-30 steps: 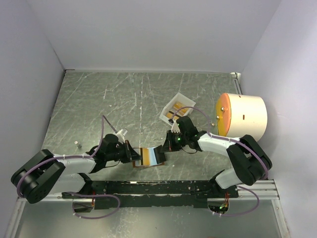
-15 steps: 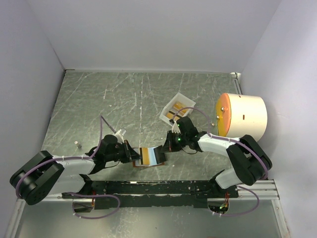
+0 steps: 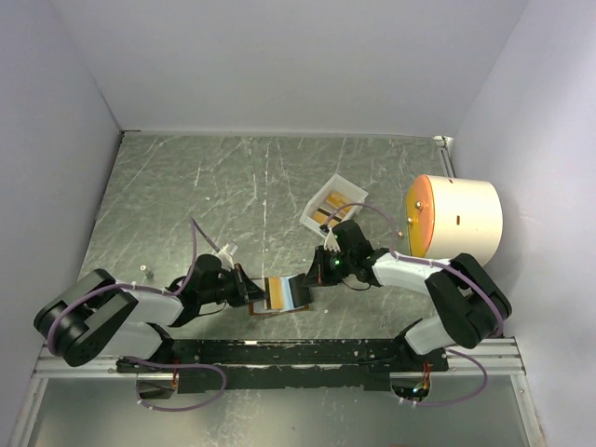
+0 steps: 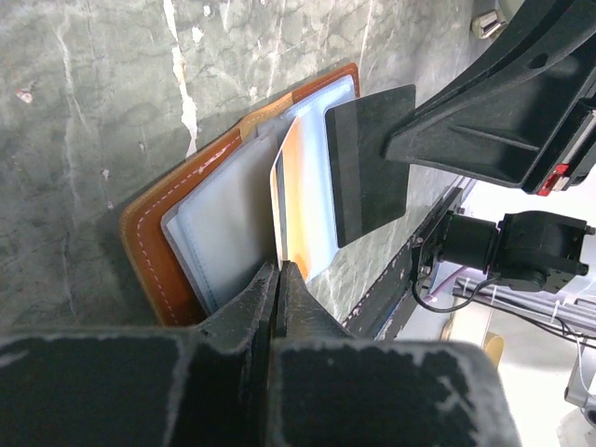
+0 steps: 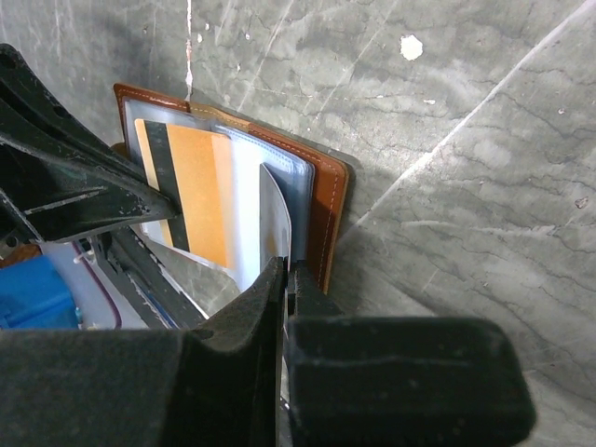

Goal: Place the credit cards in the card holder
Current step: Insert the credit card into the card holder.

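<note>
The brown card holder (image 4: 149, 247) lies open on the table between my two grippers, its clear pockets fanned up. My left gripper (image 4: 278, 270) is shut on the near edge of an orange credit card (image 4: 303, 196), which stands among the pockets. From the other side, my right gripper (image 5: 285, 265) is shut on the edge of a black card at the card holder (image 5: 328, 200). That view shows the orange card (image 5: 196, 191) with its black stripe. From above, the left gripper (image 3: 250, 291) and right gripper (image 3: 305, 281) flank the card (image 3: 277, 292). More orange cards (image 3: 332, 201) lie in a tray.
The small white tray (image 3: 317, 194) sits behind the right gripper. A large white cylinder with an orange face (image 3: 456, 216) lies at the right. A small screw (image 3: 144, 270) stands at the left. Grey walls close in the table on three sides.
The left arm's rear links have shifted slightly up and to the right. Both grippers stay shut at the card holder, and the card has barely moved.
</note>
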Controlling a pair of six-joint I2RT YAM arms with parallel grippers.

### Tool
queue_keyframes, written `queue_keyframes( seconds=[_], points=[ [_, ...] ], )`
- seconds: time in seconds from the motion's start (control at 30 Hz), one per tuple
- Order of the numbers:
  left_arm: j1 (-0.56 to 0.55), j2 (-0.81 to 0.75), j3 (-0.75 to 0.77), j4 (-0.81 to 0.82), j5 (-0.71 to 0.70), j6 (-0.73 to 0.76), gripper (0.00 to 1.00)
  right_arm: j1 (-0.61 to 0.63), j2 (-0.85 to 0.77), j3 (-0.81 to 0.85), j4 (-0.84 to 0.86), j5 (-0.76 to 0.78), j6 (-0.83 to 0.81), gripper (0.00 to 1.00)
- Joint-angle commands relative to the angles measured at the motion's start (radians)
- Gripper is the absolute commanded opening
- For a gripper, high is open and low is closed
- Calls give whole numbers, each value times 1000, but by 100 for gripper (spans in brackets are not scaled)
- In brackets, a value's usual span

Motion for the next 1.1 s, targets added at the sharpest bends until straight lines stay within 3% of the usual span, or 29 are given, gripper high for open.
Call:
queue_keyframes(
  seconds=[0.0, 0.23, 0.67, 1.07],
  points=[
    [1, 22, -25, 26, -2, -3, 7, 3, -5, -22, -27, 76, 3, 0],
    [-4, 66, -9, 59, 2, -13, 7, 2, -54, -18, -60, 99, 11, 0],
    [-5, 87, 20, 42, -2, -15, 7, -1, -180, 68, -294, 284, -64, 0],
    [-5, 156, 60, 33, 35, -6, 7, -6, -160, 110, -371, 320, -95, 0]
  ],
)
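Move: The light-blue sleeve on the holder's right leaf, where the black card is being taken, has its middle some 5 cm left of the right hand, 5 cm back and about 2 cm below. The orange card lies about 10 cm left and 5 cm back of that hand; the open holder's middle is about 9 cm left and 5 cm back. From the left hand, the light-blue sleeve lies roughly 8 cm to the right, level front to back. The black card, bowed against the right leaf and still pinched by the right hand, is drawn off the holder: about 5 cm to the right, rising some 2 cm and edging forward, while those fingers tip some 15 degrees steeper downward. The left hand keeps its pinch at the orange card and its sleeve page, creeping about 1 cm right. ##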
